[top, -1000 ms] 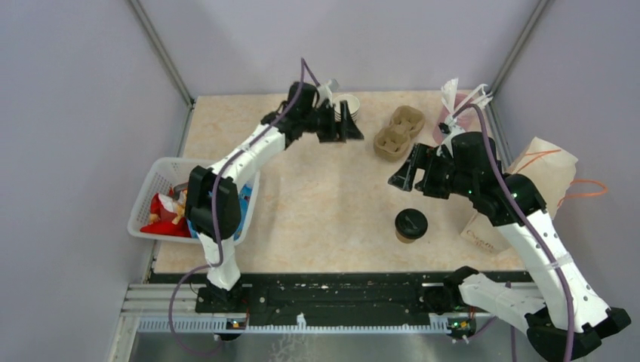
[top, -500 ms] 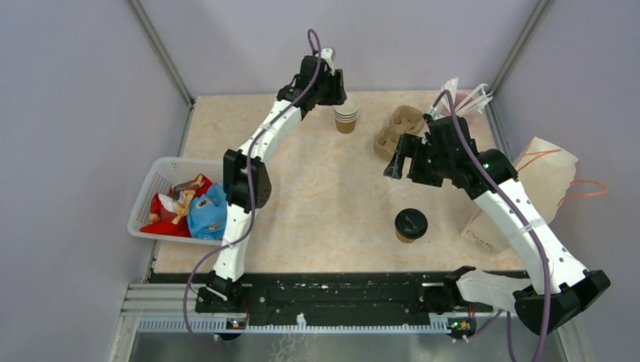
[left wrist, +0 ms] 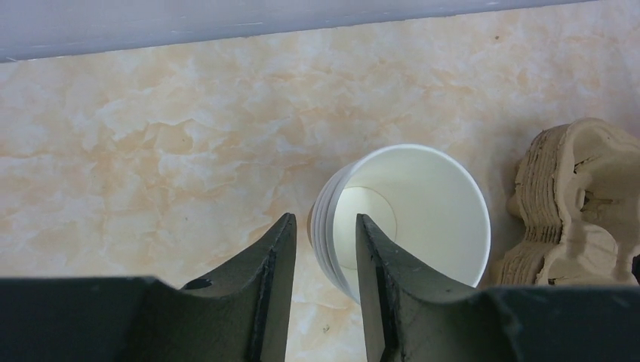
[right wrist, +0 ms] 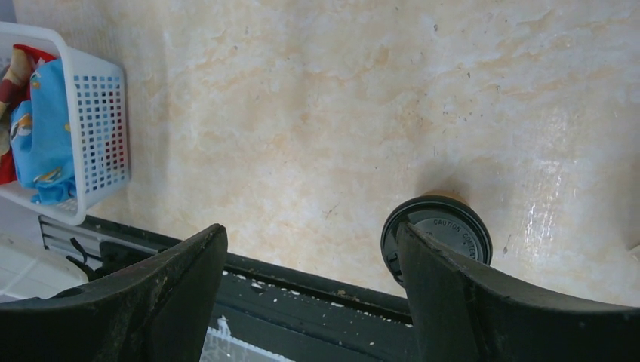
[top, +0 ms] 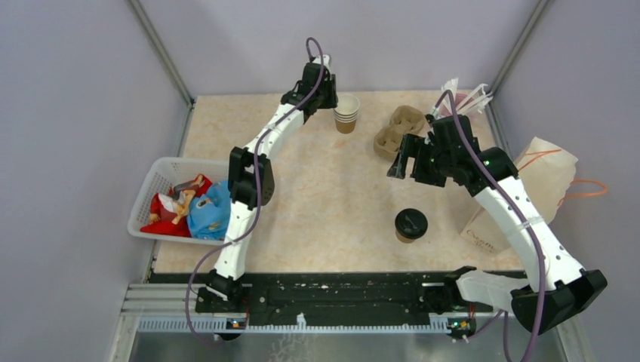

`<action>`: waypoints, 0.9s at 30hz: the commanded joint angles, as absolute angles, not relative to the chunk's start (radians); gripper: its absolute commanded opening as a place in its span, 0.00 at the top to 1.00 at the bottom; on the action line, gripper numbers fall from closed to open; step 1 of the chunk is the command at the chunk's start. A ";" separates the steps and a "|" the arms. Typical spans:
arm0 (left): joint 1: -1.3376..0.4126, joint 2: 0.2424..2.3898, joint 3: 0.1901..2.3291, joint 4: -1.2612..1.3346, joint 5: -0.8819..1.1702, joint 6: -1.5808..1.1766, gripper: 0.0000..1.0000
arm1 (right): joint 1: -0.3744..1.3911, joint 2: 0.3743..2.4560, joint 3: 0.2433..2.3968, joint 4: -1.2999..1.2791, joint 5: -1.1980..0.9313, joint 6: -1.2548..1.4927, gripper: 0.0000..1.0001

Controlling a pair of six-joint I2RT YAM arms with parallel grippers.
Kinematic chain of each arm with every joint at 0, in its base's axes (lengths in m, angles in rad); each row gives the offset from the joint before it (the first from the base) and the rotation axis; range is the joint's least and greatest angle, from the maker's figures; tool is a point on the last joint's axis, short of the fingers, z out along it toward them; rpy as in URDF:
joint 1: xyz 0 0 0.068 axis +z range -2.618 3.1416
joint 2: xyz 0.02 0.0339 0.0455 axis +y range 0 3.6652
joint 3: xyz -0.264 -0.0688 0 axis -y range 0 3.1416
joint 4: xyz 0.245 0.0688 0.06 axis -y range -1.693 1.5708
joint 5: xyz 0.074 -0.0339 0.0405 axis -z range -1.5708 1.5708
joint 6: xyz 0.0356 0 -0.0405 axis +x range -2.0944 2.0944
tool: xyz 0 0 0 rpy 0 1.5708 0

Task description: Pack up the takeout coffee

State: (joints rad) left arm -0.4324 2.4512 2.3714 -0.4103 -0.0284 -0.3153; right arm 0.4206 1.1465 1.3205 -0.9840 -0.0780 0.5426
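One takeout coffee (top: 410,224), a brown paper cup with a black lid, stands on the table at the near right. In the right wrist view its lid (right wrist: 450,231) shows partly behind my right finger. My right gripper (top: 402,161) (right wrist: 309,230) hangs open over the table, back from that cup and holding nothing. At the back, my left gripper (top: 326,96) (left wrist: 323,220) stands over a stack of nested lidless paper cups (top: 346,112) (left wrist: 411,211). Its jaws are narrow, with the stack's left rim between them and gaps on both sides.
A brown pulp cup carrier (top: 398,131) (left wrist: 581,204) lies right of the stack. A pink cup of white sticks (top: 457,99) stands behind my right arm. A paper bag (top: 537,181) is at the right edge, and a white basket (top: 155,185) (right wrist: 102,128) of toys at the left.
My left gripper has moved toward the rear wall and down over the cup stack, and its jaws have narrowed. The right gripper has barely moved.
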 commanded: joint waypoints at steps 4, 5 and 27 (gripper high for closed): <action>-0.431 2.468 2.409 -0.349 -0.037 -0.325 0.63 | 0.389 1.146 1.322 -0.984 -0.117 0.504 0.18; -0.432 2.468 2.409 -0.348 -0.040 -0.323 0.64 | 0.386 1.147 1.321 -0.983 -0.119 0.502 0.18; -0.442 2.472 2.441 -0.386 -0.056 -0.269 0.90 | 0.377 1.131 1.279 -0.958 -0.162 0.522 0.18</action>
State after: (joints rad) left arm -0.4385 2.4641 2.4031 -0.4053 -0.0463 -0.2882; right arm 0.3874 1.1519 1.2839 -0.9779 -0.1501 0.5163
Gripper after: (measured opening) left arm 0.080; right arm 0.816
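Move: The stack of paper cups is right at the left gripper: its middle lies about 4 cm to the right, 1 cm ahead and 6 cm below, with the left wall of the top rim between the open fingertips. The cup carrier sits roughly 21 cm to the right, 4 cm back and 10 cm lower; the pink straw holder is another 17 cm or so right of it, about level. From the right hand, the cup stack is around 33 cm ahead, 14 cm left and 14 cm below. Close the left gripper's fingers from nearly half open to almost shut, one inside the top cup and one outside, so they pinch its left rim. Keep the hand nearly in place meanwhile, sinking only about half a centimetre at first, then easing up some 1 cm as the grip closes. ##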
